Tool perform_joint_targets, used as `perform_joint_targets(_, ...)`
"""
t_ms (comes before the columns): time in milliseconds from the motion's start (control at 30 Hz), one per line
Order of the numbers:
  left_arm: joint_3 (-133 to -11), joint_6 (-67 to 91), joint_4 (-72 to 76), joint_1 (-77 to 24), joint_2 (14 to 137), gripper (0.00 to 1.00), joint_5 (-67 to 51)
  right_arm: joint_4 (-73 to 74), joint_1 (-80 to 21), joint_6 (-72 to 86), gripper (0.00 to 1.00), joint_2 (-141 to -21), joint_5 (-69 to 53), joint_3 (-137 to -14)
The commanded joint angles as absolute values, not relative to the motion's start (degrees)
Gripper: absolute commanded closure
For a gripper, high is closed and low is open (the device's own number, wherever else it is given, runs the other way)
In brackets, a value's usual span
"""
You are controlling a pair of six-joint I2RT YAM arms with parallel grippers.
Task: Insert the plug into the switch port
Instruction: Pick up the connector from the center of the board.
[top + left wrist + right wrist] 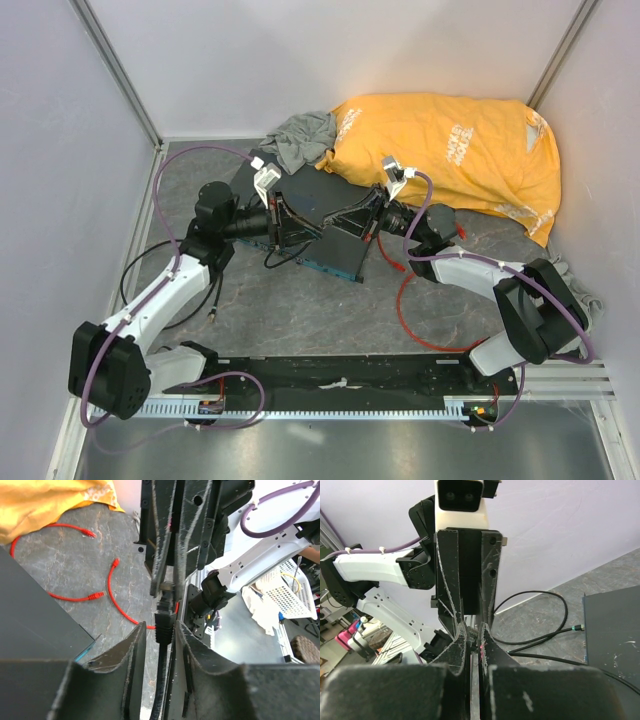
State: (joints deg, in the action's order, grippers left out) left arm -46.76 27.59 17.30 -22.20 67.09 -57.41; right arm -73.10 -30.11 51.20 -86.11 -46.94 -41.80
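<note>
The switch is a flat dark grey box (345, 250) with a blue-green front edge (335, 270); its ports face away and do not show. Both grippers meet tip to tip high above it. My right gripper (476, 630) is shut on a dark connector with a ribbed black boot (164, 625), and a sliver of red shows at its fingers. My left gripper (160, 627) brackets that boot and its black cable, with a narrow gap on one side. Red cables (120, 605) lie on the table with small plugs (116, 562); which is the task's plug I cannot tell.
An orange cloth (450, 150) and a grey cloth (300, 135) are heaped behind the switch. Black cables (200, 300) loop on the table's left. A red cable (405, 310) loops at the right. Walls close in on the left, back and right.
</note>
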Motion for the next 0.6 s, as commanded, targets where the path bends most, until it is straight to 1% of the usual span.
perform_joint_targets(0, -48.0, 29.4, 18.7, -22.0, 67.2, 0.76, -59.7, -77.8, -30.1, 49.5, 1.00, -86.0, -48.5, -42.2)
perform_joint_targets(100, -48.2, 28.5, 18.1, -22.0, 66.6, 0.91, -59.2, -77.1, -30.1, 48.9, 1.00, -86.2, -48.6, -42.2)
perform_joint_targets(133, -48.3, 26.5, 15.8, -21.9, 66.4, 0.97, -58.8, -76.8, -30.0, 48.6, 1.00, -86.4, -48.6, -42.2)
perform_joint_targets(200, -50.1, 22.8, 10.6, -21.5, 65.8, 0.98, -57.3, -75.1, -30.1, 47.2, 0.98, -86.5, -48.6, -42.2)
perform_joint_targets(233, -51.1, 17.6, 7.3, -21.2, 65.5, 0.99, -54.9, -73.8, -30.0, 46.5, 0.94, -86.2, -48.3, -42.3)
perform_joint_targets(267, -52.2, 14.5, -1.8, -20.9, 64.7, 0.99, -52.8, -69.7, -30.1, 45.3, 0.89, -86.0, -47.1, -42.4)
perform_joint_targets(300, -55.5, 11.1, -6.6, -20.6, 64.3, 0.98, -50.0, -67.4, -30.0, 42.9, 0.73, -85.5, -46.5, -42.6)
perform_joint_targets(333, -57.5, 4.3, -12.3, -20.4, 63.8, 0.99, -40.9, -65.3, -30.0, 41.4, 0.68, -84.6, -45.8, -42.7)
perform_joint_targets(367, -59.2, 1.5, -20.0, -20.3, 63.1, 0.99, -35.5, -60.5, -29.9, 40.0, 0.64, -83.9, -44.0, -42.8)
perform_joint_targets(400, -62.5, 0.1, -23.5, -20.3, 62.8, 0.98, -29.6, -57.5, -30.0, 38.4, 0.58, -83.2, -42.9, -43.2)
perform_joint_targets(433, -64.0, -4.3, -25.9, -20.2, 62.5, 0.98, -17.3, -54.7, -30.0, 34.4, 0.55, -81.6, -41.7, -43.4)
perform_joint_targets(467, -65.5, -5.6, -27.9, -20.2, 62.2, 0.98, -10.8, -49.5, -30.1, 32.7, 0.52, -81.0, -40.3, -43.5)
perform_joint_targets(500, -67.8, -6.7, -30.9, -20.2, 62.0, 0.99, -4.3, -47.3, -30.0, 31.0, 0.47, -79.6, -37.6, -43.6)
perform_joint_targets(533, -68.8, -9.1, -31.9, -20.2, 62.0, 0.98, 7.1, -45.3, -29.9, 28.6, 0.45, -79.1, -36.0, -43.7)
perform_joint_targets(567, -69.5, -10.4, -32.8, -20.1, 62.0, 0.98, 12.3, -41.8, -29.9, 27.3, 0.43, -78.6, -34.7, -43.7)
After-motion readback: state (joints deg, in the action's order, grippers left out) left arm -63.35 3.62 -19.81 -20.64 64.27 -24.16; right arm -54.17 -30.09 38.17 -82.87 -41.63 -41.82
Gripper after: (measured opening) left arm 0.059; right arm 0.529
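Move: The connector sits at the meeting of my two hands: about 1 cm to the right of my left hand point, level with it, between its part-open fingers, and 1 cm to the left of my right hand point, whose shut fingers hold its head. The switch's middle is some 14 cm ahead of my left hand, 3 cm to its left, 25 cm below. On the table, 28 cm down, a black cable end lies 24 cm left and 10 cm back. I first close my left fingers on the back of the connector where its cable leaves, keeping that hand almost still. Then my right fingers let go of the head, opening about halfway as that hand sinks and eases forward, and my left hand sweeps the connector forward and left some 10 cm, turning about 30 degrees counter-clockwise with its fingertips dipping. ##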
